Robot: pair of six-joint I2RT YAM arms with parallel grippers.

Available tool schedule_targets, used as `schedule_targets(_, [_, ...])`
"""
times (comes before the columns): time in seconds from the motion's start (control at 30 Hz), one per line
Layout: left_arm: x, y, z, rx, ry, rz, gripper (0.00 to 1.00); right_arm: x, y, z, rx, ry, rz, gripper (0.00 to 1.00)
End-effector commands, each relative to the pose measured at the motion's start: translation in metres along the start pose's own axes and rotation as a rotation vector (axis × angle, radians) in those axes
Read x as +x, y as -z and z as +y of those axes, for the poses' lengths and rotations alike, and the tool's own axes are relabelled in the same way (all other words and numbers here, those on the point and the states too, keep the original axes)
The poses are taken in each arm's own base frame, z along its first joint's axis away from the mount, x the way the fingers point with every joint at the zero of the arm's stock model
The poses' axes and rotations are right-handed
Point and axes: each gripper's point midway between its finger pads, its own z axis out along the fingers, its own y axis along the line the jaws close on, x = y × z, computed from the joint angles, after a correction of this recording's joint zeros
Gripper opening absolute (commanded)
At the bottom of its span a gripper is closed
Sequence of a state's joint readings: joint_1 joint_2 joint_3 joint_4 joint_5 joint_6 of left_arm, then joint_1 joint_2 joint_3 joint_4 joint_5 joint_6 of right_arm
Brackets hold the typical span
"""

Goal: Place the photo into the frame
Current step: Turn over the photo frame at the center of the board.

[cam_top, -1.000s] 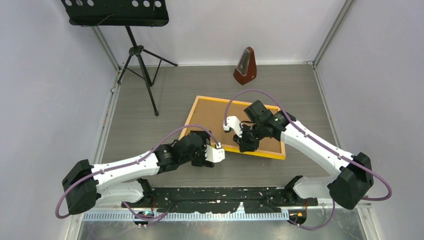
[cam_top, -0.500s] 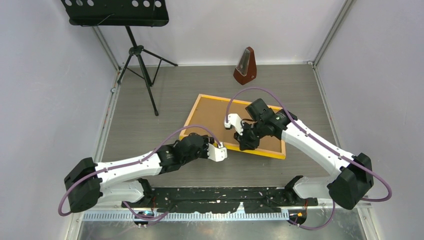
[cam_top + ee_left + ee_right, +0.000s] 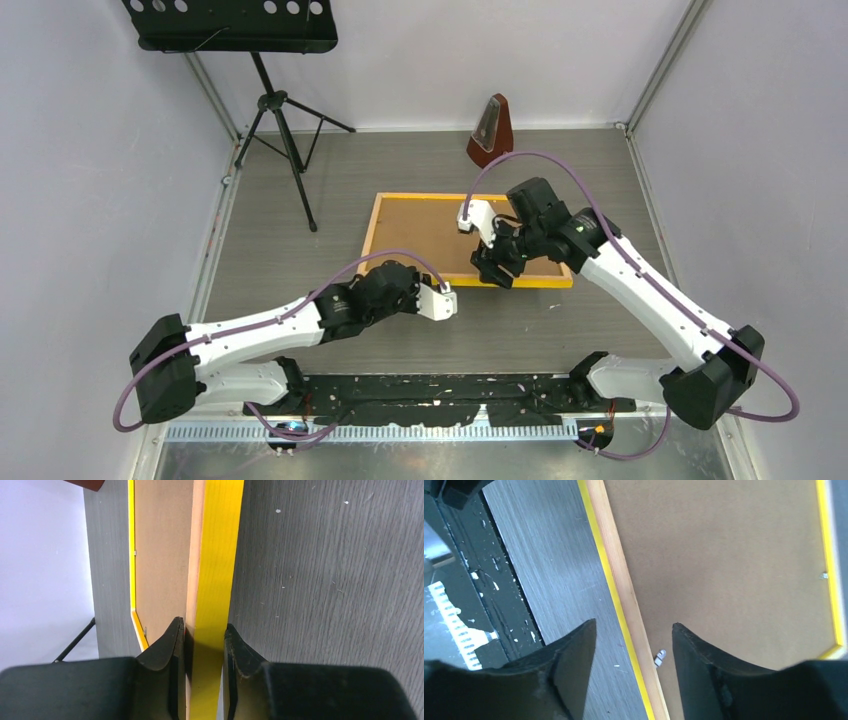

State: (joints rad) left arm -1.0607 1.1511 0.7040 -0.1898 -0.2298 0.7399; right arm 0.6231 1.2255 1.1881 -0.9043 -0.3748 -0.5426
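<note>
The frame [image 3: 371, 232] is mid-table with its near edge held up off the table, its yellow strips around a brown backing sheet [image 3: 425, 228] that faces up. My left gripper [image 3: 449, 291] is shut on the frame's near strip [image 3: 215, 555], one finger [image 3: 167, 647] on the backing side and the other on the table side. My right gripper [image 3: 496, 268] hovers open over the near right part of the frame. Its jaws straddle the near strip [image 3: 611, 575] without touching it, with a small metal tab [image 3: 659, 656] between them. The photo is hidden or out of view.
A brown metronome [image 3: 491, 131] stands at the back, beyond the frame. At the back left is a black music stand [image 3: 283, 130]. Grey walls close in the table on three sides. The arms' black base plate [image 3: 450, 395] runs along the near edge.
My left gripper has shut on the frame's near strip. My right gripper has opened, let go and drawn up and toward the back. The frame has turned from skewed to square with the table.
</note>
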Motion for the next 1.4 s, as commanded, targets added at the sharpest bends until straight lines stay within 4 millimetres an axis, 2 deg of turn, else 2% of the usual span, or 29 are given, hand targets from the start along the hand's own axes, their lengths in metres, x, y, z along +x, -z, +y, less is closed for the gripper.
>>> schedule_targets(0.0, [-0.031,0.011,0.039,-0.119,0.110,-0.087,0.00,-0.016,0.030,-0.008,0.086,0.013,-0.054,0.65])
schedule_targets(0.23, [-0.046,0.032,0.065,-0.164,0.108,-0.116,0.00,-0.012,0.055,-0.011,0.176,0.068,-0.072,0.78])
schedule_targets(0.43, [-0.057,0.043,0.077,-0.136,0.083,-0.109,0.00,-0.005,0.071,-0.016,0.245,0.144,-0.048,0.90])
schedule_targets(0.73, [-0.069,0.058,0.092,-0.107,0.095,-0.126,0.00,-0.002,0.080,-0.035,0.366,0.258,0.005,0.92])
schedule_targets(1.0, [-0.069,0.069,0.094,-0.065,0.111,-0.137,0.00,-0.014,0.084,-0.050,0.427,0.326,0.014,0.92])
schedule_targets(1.27, [-0.072,0.078,0.095,-0.029,0.137,-0.158,0.00,-0.018,0.076,-0.056,0.407,0.365,0.044,0.92])
schedule_targets(1.37, [-0.072,0.080,0.094,-0.020,0.138,-0.165,0.00,-0.020,0.075,-0.065,0.442,0.371,0.058,0.92])
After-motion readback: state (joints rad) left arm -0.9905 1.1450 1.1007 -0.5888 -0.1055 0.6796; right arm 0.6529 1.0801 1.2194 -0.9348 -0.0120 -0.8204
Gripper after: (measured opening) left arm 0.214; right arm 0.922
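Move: The photo frame is tilted up, its near rail pinched in my left hand; that rail's middle is about 7 cm to the right. The far rail, on the board, has its middle some 28 cm ahead, 8 cm right and 12 cm below; the metronome stands about 11 cm beyond the far rail and 8 cm farther right. From my right hand, the near rail's middle is roughly 6 cm left, 2 cm back and 4 cm below. Keeping my pinch on the near rail, my left hand lifts it nearly straight up, about 9 cm, quickly at first and then easing off. Meanwhile my empty right hand opens wide, swings up and to the right alongside the rail, then eases forward a little, its fingers tipping up some 25 degrees and the hand rolling. ##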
